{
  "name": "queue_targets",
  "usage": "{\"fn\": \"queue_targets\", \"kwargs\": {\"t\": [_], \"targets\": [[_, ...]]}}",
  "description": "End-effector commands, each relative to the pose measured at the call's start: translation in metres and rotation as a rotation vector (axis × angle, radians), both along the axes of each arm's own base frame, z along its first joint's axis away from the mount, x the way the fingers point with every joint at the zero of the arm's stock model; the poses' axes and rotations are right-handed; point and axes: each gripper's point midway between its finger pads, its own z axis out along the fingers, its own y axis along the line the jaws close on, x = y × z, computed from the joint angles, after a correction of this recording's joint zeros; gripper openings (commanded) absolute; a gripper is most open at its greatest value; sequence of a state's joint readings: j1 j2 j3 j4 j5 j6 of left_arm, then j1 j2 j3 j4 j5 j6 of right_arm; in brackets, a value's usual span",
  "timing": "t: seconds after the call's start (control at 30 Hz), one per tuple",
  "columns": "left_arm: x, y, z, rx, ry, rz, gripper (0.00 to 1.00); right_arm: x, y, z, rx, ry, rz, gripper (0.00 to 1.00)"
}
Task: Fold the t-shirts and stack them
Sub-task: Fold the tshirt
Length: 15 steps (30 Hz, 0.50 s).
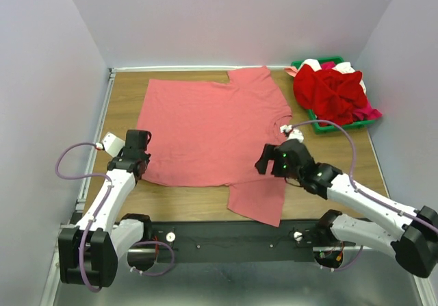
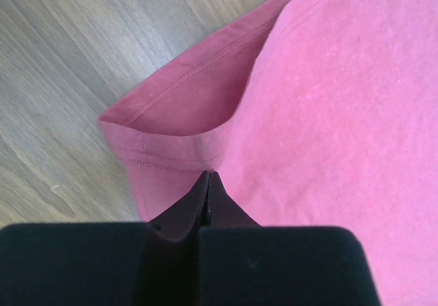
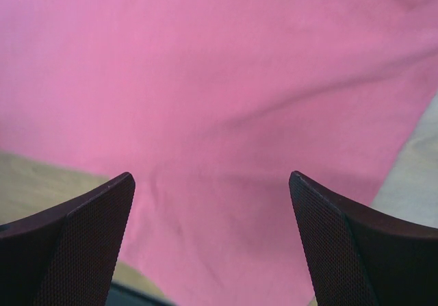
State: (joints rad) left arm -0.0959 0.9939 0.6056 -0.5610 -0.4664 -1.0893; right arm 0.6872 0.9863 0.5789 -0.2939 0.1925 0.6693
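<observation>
A salmon-pink t-shirt (image 1: 212, 124) lies spread flat on the wooden table, with one sleeve hanging toward the near edge. My left gripper (image 1: 137, 157) sits at the shirt's near left hem corner. In the left wrist view it (image 2: 209, 177) is shut, and the hem (image 2: 178, 148) is pinched at its tips and folds up into a small pocket. My right gripper (image 1: 271, 161) hovers over the shirt near the right sleeve. In the right wrist view it (image 3: 212, 189) is open and empty, with pink cloth (image 3: 226, 100) below it.
A green bin (image 1: 342, 126) at the back right holds a heap of red, pink and white clothes (image 1: 332, 90). Bare wood (image 1: 126, 100) runs along the left of the shirt. Walls close in on three sides.
</observation>
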Motion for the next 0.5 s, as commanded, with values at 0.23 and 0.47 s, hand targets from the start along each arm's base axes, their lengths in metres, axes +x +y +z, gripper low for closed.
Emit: {"fn": "queue_targets", "kwargs": {"t": [0.23, 0.47], "targets": [[-0.005, 0.007, 0.003, 0.028, -0.045, 0.029, 0.0, -0.116, 0.014, -0.059, -0.348, 0.192, 0.123, 1.0], [-0.001, 0.0, 0.004, 0.007, -0.08, -0.011, 0.0, -0.138, 0.025, -0.075, -0.401, 0.24, 0.228, 0.97]]}}
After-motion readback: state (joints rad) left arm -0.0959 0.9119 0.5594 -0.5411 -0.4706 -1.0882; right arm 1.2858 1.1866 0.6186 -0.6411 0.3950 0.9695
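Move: From the right hand, the middle of the hem on the t-shirt's near sleeve lies about 15 cm back, 6 cm to the left and 10 cm down. That hem's near corner is some 18 cm back and 2 cm right, and the white collar label is about 13 cm ahead and 4 cm right, both equally low. From the left hand, the same hem middle is roughly 36 cm right, 17 cm back and 8 cm lower. Back towards its own base and down, the right hand sweeps some 13 cm back and 7 cm lower with a slight drift left, fast at first and easing off as it nears the near sleeve's hem. Its wide-open fingers tip further downward while the left side dips about 20 degrees and the hand swings counter-clockwise. The left hand stays put, still pinching the raised shirt corner. ##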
